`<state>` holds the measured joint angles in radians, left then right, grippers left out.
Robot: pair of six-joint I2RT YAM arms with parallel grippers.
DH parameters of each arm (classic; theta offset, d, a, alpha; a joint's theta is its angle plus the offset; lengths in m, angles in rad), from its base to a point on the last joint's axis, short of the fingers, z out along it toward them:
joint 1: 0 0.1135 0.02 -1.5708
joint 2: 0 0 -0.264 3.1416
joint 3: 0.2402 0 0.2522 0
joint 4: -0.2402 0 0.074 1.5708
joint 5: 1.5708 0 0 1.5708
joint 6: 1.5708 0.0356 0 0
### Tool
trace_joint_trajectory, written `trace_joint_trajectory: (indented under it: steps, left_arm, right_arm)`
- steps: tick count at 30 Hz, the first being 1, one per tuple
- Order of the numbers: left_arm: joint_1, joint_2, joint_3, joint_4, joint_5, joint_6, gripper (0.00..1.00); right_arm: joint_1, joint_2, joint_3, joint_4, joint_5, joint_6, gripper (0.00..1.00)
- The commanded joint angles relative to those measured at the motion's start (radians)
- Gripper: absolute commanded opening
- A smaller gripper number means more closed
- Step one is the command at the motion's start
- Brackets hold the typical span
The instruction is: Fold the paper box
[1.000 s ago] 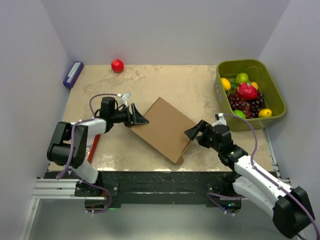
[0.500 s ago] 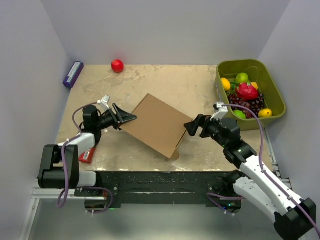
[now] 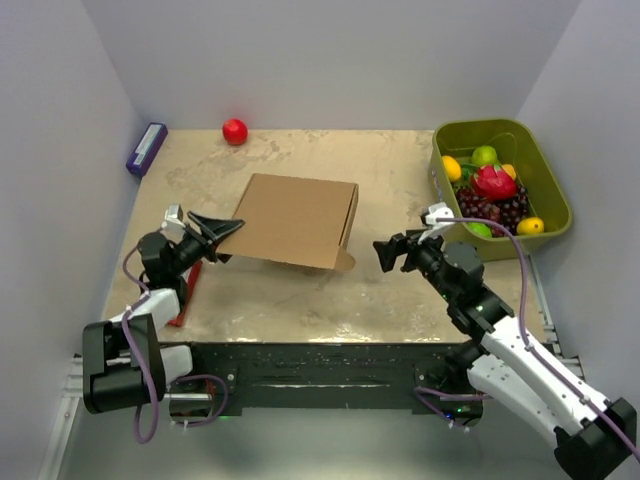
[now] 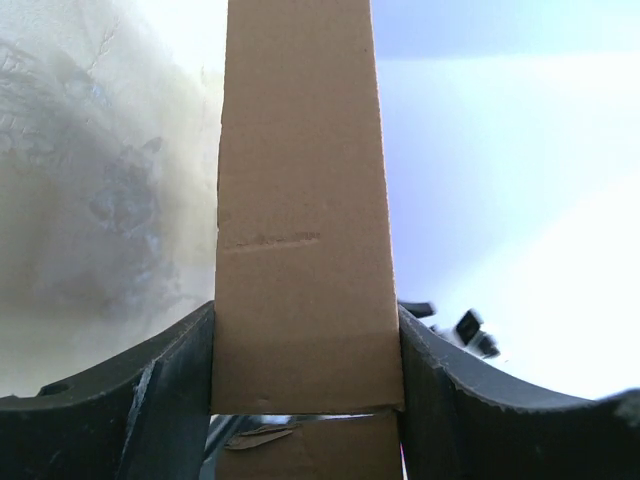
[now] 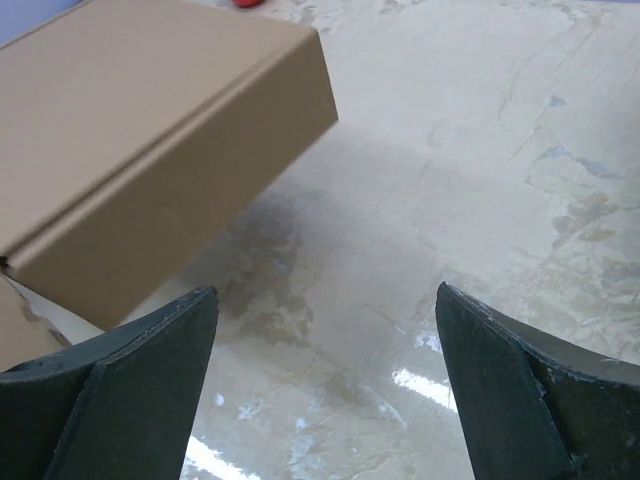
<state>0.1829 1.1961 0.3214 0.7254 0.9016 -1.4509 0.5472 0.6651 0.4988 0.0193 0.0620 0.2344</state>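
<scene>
The paper box (image 3: 295, 220) is a shallow brown cardboard rectangle with its lid down, held up above the table, left of its middle, and a small flap pokes out at its near right corner. My left gripper (image 3: 225, 236) is shut on the box's left edge. In the left wrist view the cardboard (image 4: 300, 200) fills the gap of that gripper (image 4: 305, 370), touching both fingers. My right gripper (image 3: 392, 252) stands open to the right of the box, apart from it. In the right wrist view the box (image 5: 150, 130) lies at the upper left, beyond the empty right gripper (image 5: 325, 290).
A green bin (image 3: 553, 190) full of toy fruit stands at the right edge. A red ball (image 3: 234, 131) and a purple block (image 3: 146, 148) lie at the back left. A red flat object (image 3: 190, 290) lies under the left arm.
The left arm has pulled back to the left, swinging the box with it until its long edges lie across the table. The right gripper now stands clear of the box's corner.
</scene>
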Motion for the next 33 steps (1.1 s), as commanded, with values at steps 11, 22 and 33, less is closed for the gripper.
trace_joint_trajectory:
  steps: [11,22,33]
  left_arm:
    - [0.024,0.034,-0.219,0.473,-0.081,-0.508,0.00]
    - [0.007,0.056,-0.179,0.315,0.017,-0.376,0.00]
    - [-0.065,0.114,-0.134,0.210,0.063,-0.272,0.00]
  right_arm:
    - [0.265,0.148,-0.048,0.304,0.019,-0.386,0.93]
    - [0.370,0.209,-0.075,0.455,0.197,-0.753,0.94]
    - [0.491,0.286,-0.068,0.478,0.337,-0.975,0.95]
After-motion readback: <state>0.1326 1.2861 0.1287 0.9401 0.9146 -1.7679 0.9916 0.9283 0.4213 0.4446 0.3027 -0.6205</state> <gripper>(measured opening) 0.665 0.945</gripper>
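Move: The box's rounded flap, at its near right corner, lies about 8 cm left of the open right hand, 1 cm back and 2 cm below it. The box's middle is some 18 cm left of that hand and 6 cm ahead. The left hand already grips the box's left edge; from it the flap lies roughly 22 cm to the right and 5 cm back, at about its height. Open right hand swings about 8 cm left towards the flap, rolling, while the left lowers the box 4 cm. ##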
